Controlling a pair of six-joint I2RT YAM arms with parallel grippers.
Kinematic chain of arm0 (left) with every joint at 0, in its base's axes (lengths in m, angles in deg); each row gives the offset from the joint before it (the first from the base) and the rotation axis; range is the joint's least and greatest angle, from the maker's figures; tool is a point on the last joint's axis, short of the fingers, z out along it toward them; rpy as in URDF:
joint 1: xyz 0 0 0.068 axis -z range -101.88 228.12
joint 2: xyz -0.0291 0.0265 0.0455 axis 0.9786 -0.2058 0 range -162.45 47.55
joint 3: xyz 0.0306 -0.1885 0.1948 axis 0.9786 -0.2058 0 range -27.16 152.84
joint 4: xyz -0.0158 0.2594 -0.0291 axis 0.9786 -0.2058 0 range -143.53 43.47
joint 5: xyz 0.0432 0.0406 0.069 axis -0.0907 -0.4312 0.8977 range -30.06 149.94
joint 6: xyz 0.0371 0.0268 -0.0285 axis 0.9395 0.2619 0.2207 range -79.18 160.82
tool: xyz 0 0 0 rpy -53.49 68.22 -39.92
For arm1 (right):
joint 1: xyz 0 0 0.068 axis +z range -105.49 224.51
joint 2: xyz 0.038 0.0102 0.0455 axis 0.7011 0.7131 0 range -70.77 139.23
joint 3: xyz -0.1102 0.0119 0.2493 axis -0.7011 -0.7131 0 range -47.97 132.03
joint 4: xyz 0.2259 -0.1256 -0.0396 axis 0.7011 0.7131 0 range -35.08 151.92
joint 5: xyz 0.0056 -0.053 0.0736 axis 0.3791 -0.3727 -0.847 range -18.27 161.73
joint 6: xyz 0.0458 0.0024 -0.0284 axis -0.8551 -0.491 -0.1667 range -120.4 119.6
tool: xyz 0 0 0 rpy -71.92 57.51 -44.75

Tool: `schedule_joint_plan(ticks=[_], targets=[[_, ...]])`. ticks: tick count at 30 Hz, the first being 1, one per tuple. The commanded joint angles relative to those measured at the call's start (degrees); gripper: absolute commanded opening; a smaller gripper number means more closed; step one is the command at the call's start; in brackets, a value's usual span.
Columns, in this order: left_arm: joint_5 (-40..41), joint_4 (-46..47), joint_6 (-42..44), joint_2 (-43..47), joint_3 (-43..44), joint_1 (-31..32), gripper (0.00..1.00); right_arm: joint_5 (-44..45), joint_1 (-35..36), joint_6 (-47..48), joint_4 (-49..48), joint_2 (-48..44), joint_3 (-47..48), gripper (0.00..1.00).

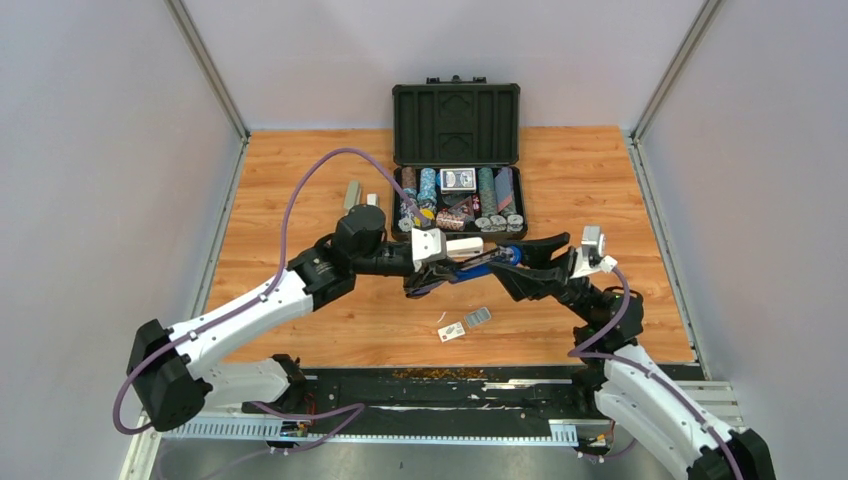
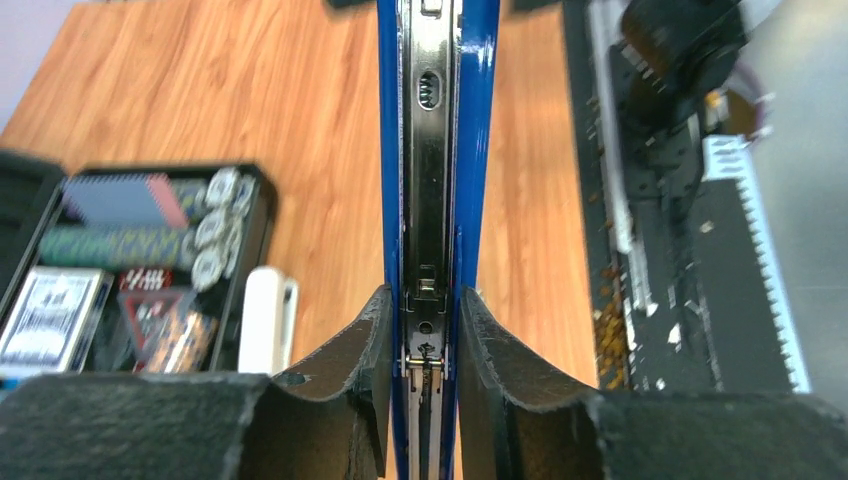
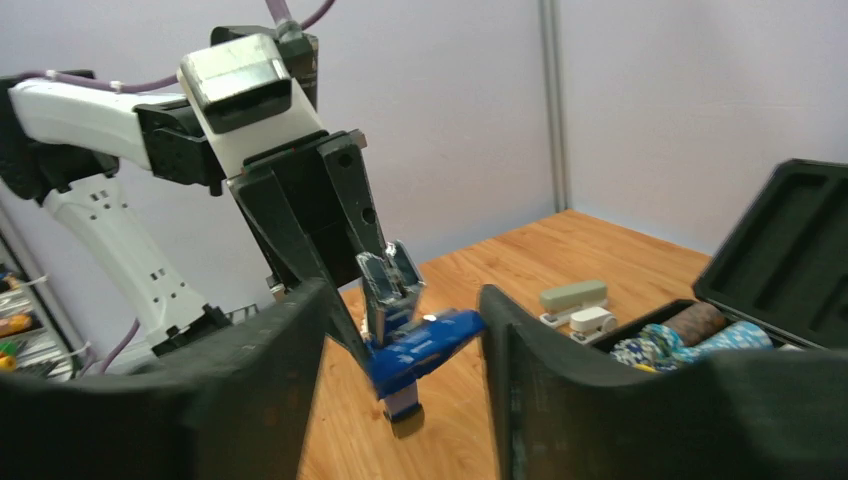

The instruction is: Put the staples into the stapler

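Note:
The blue stapler [image 1: 480, 262] hangs above the table's middle, held between the two arms. My left gripper [image 1: 425, 275] is shut on it. In the left wrist view the pads [image 2: 370, 350] press both blue sides of the stapler [image 2: 470, 150], and its silver rail runs straight away from the camera. My right gripper [image 1: 508, 262] stands open around the far end. In the right wrist view the stapler's blue top [image 3: 425, 350] reaches toward the right-hand finger [image 3: 500, 330]; I cannot tell if they touch. The staples [image 1: 478, 317] lie on the wood below, free of both grippers.
A small white box with a red mark [image 1: 452, 331] lies beside the staples. An open black case [image 1: 456, 110] of poker chips and cards sits at the back. A white stapler [image 1: 463, 245] lies by its front edge. A grey-olive stapler [image 1: 352, 193] lies to its left.

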Motion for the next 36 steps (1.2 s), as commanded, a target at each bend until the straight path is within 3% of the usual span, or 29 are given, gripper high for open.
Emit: schedule_joint_plan(ticks=[1, 5, 13, 20, 33, 36], targets=[[11.5, -10.3, 7.6, -0.6, 4.4, -0.1, 0.0, 6.2, -0.3, 8.3, 16.3, -8.9, 0.5, 0.65], [18.5, -17.3, 10.9, -4.9, 7.5, 1.3, 0.0, 13.2, -0.3, 11.5, 31.4, -18.0, 0.7, 0.86], [31.8, -26.8, 14.5, -13.6, 12.5, 3.8, 0.0, 20.8, -0.3, 12.2, 52.1, -27.7, 2.1, 0.92], [36.6, -31.8, 17.8, -21.6, 14.2, 5.7, 0.0, 23.0, -0.3, 8.6, 56.7, -29.8, 0.5, 0.97], [39.6, -29.2, 21.4, -28.4, 9.9, 5.9, 0.0, 23.3, -0.3, 7.5, 62.3, -27.7, 0.7, 0.98], [40.3, -29.5, 20.8, -30.2, 9.6, 5.9, 0.06, 21.8, -0.3, 7.7, 61.5, -24.5, 0.8, 0.97]])
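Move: The left gripper already holds the blue stapler; its bare patch of tabletop lies about 6 cm ahead, 7 cm left and 23 cm below. From this hand the white stapler stands some 17 cm ahead, 4 cm right, the staples tray 1 cm back, 7 cm right, and the staple box 4 cm back, 1 cm right, all roughly 24 cm down. From the right hand, the tray is 1 cm back, 2 cm left, 30 cm below; the blue stapler's middle is 10 cm left, 1 cm back and 6 cm lower. Lower the blue stapler about 20 cm with the left gripper towards the bare wood between the chip case and the staple boxes, easing left and forward as you sink. Keep the pinch and roll the wrist nearly 60 degrees so the fingers turn from pointing right to pointing down. Meanwhile open the right fingers wide, clear the stapler's end to the right, then drop down, tipping the hand downward. ##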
